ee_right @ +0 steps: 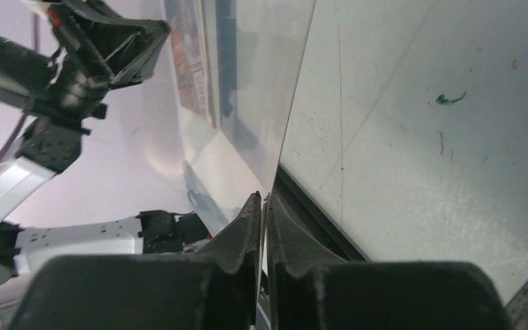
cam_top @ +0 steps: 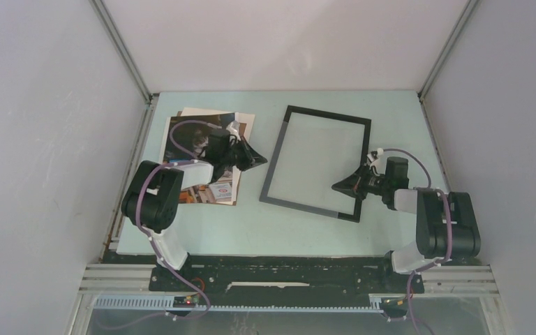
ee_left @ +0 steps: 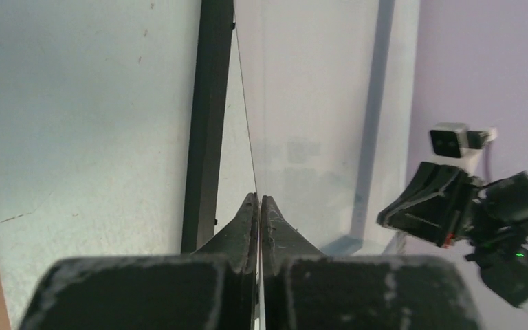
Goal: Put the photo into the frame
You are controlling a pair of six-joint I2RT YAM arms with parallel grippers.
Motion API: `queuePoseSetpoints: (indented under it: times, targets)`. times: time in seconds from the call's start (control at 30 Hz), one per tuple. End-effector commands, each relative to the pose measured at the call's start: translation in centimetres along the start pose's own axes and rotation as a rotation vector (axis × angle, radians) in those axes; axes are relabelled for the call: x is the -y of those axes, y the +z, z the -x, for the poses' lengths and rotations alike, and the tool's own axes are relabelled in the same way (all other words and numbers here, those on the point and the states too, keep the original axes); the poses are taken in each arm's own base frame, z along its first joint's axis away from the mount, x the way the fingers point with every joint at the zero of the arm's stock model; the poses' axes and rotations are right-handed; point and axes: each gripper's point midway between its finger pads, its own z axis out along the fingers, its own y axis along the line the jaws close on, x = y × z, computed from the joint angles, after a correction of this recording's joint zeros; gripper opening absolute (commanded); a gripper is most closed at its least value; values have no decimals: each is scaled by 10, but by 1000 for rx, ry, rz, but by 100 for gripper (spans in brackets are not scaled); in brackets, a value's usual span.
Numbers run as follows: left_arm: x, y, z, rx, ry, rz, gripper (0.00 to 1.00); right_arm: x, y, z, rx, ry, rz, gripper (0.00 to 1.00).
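Note:
The black frame (cam_top: 328,113) lies flat at the table's middle, tilted a little. Its clear pane (cam_top: 317,157) is gripped at two opposite edges. My left gripper (cam_top: 264,161) is shut on the pane's left edge, a thin pale sheet (ee_left: 302,103) between the closed fingers (ee_left: 247,220), beside the frame's black bar (ee_left: 210,124). My right gripper (cam_top: 335,187) is pinched shut on the pane's near right edge (ee_right: 261,82), above the frame's bar (ee_right: 316,210). The photo (cam_top: 188,136), dark and glossy, lies to the left, partly hidden under my left arm.
The photo rests on a stack with a white sheet (cam_top: 202,112) and a brown cardboard board (cam_top: 246,127). Grey enclosure walls stand left, right and behind. A metal rail (cam_top: 129,202) runs along the left side, and the arm bases (cam_top: 286,279) line the near edge.

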Motion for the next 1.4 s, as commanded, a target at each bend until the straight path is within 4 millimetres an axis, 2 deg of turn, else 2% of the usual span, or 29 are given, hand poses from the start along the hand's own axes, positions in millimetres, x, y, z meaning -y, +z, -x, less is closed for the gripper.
queuePoseSetpoints:
  times: [0.0,0.13,0.3,0.5,0.6,0.8,1.07,1.2,1.37]
  targets:
    - [37,-7,25,74,236,11,0,8,-7,20,73,-98,-154,18]
    - [58,-5,30,127,322,-22,0,31,-18,31,133,-41,-296,34]
    - [81,-7,37,204,437,-72,0,55,-30,45,164,35,-406,43]
    - [113,-6,35,245,535,-214,0,65,-54,67,259,16,-543,55]
    - [130,-8,30,254,584,-293,0,67,-62,75,296,25,-564,56]
    - [145,-7,24,257,608,-389,0,73,-64,89,325,66,-592,53]
    - [163,-25,19,288,573,-461,0,61,-80,102,381,68,-556,55]
    - [174,-27,21,298,508,-502,0,66,-75,110,365,94,-563,56]
    - [178,-15,24,266,402,-524,0,72,-67,122,356,93,-551,51]
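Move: The left hand grips the clear sheet by its left edge, with the sheet's middle about 13 cm to its right and 2 cm back. The frame's middle, over which it will be raised, lies some 20 cm right, level ahead and 6 cm below; the photo lies about 21 cm to its left. The right hand, about to open on the sheet's opposite edge, has the frame's right bar some 10 cm to its right, 5 cm ahead and 5 cm below. Keeping its pinch on the clear sheet, the left hand lifts it about 13 cm and carries it some 7 cm to the right, in over the frame's left bar, while the wrist tips the fingertips upward by roughly 35 degrees. The right hand opens to about half and lets go of the sheet's other edge, backs off right and later also forward, sinking slightly, as its fingers turn clockwise and point more steeply down, so it finishes open close above the frame's right bar. ##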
